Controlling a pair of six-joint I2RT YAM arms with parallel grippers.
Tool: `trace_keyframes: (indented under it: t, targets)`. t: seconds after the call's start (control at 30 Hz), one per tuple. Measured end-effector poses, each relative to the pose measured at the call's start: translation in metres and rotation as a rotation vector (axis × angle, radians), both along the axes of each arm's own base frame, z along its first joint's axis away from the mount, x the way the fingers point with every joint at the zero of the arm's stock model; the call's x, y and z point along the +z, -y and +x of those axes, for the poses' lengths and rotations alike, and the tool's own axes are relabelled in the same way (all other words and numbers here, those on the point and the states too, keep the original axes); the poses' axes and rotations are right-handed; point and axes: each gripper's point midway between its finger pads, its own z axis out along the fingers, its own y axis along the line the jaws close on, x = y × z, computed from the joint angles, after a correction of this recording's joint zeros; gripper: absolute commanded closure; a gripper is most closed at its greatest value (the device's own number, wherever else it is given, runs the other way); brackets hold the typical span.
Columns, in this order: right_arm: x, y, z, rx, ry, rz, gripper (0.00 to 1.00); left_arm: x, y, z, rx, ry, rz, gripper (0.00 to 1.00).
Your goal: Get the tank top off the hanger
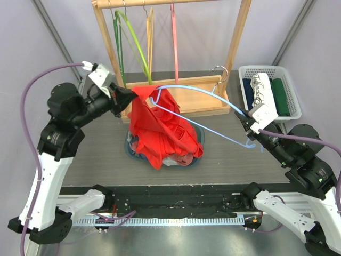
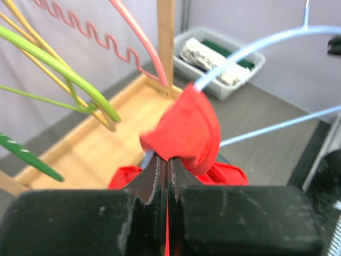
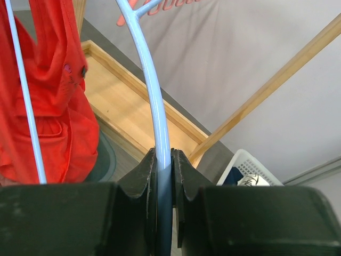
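Observation:
The red tank top (image 1: 160,128) hangs bunched from the left end of a light-blue hanger (image 1: 213,93) held over the middle of the table. My left gripper (image 1: 128,98) is shut on the tank top's upper edge, where the fabric (image 2: 186,128) folds over the hanger's tip (image 2: 250,48); the jaws (image 2: 168,162) pinch red cloth between them. My right gripper (image 1: 249,124) is shut on the hanger's right end. In the right wrist view the blue bar (image 3: 152,80) runs up out of the closed jaws (image 3: 164,157), with the tank top (image 3: 53,96) hanging at the left.
A wooden rack (image 1: 181,101) stands behind, with green (image 1: 130,37), yellow (image 1: 150,32) and pink (image 1: 174,37) hangers on its rail. A white basket (image 1: 269,90) of folded clothes sits at the back right. A dark teal basket stands under the tank top.

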Motion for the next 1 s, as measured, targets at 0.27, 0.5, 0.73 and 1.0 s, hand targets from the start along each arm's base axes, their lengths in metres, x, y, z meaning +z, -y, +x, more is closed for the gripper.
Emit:
trace_keyframes:
  t: [0.27,0.5,0.73,1.0]
  targets:
    - [-0.005,0.015,-0.013,-0.024,-0.013,-0.04,0.99,0.025,-0.023,-0.002,0.101,0.062,-0.037,1.0]
    - [0.008,0.057,-0.044,-0.122,0.055,-0.007,0.99,0.023,-0.003,0.002,-0.002,-0.01,-0.071,0.98]
    - [0.024,0.083,-0.05,-0.231,0.109,0.026,0.98,0.035,0.037,-0.025,-0.3,-0.048,-0.116,0.99]
    - [0.03,0.092,-0.036,-0.32,0.099,0.009,0.99,-0.089,0.05,-0.052,-0.406,-0.185,0.095,0.53]
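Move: My left fingers are shut on the red tank top's strap. The pile of it in the teal bin lies about 5 cm ahead, 8 cm to the right and 32 cm below; the blue hanger's near tip is some 6 cm to the right, almost level, and the rack's wooden tray about 22 cm beyond the pile and 4 cm farther right. From my right hand, which holds the hanger's other end, that pile is roughly 9 cm ahead, 26 cm left and 30 cm below. I keep the hanger pinched in my right hand and draw it off to the right, about 9 cm, first back too and rising slightly, turning it nearly 20 degrees clockwise. My left hand, holding the strap, first drifts a little left and up, then swings right and back, turning clockwise, and finally drops about 12 cm towards the bin, its fingers starting to open. ##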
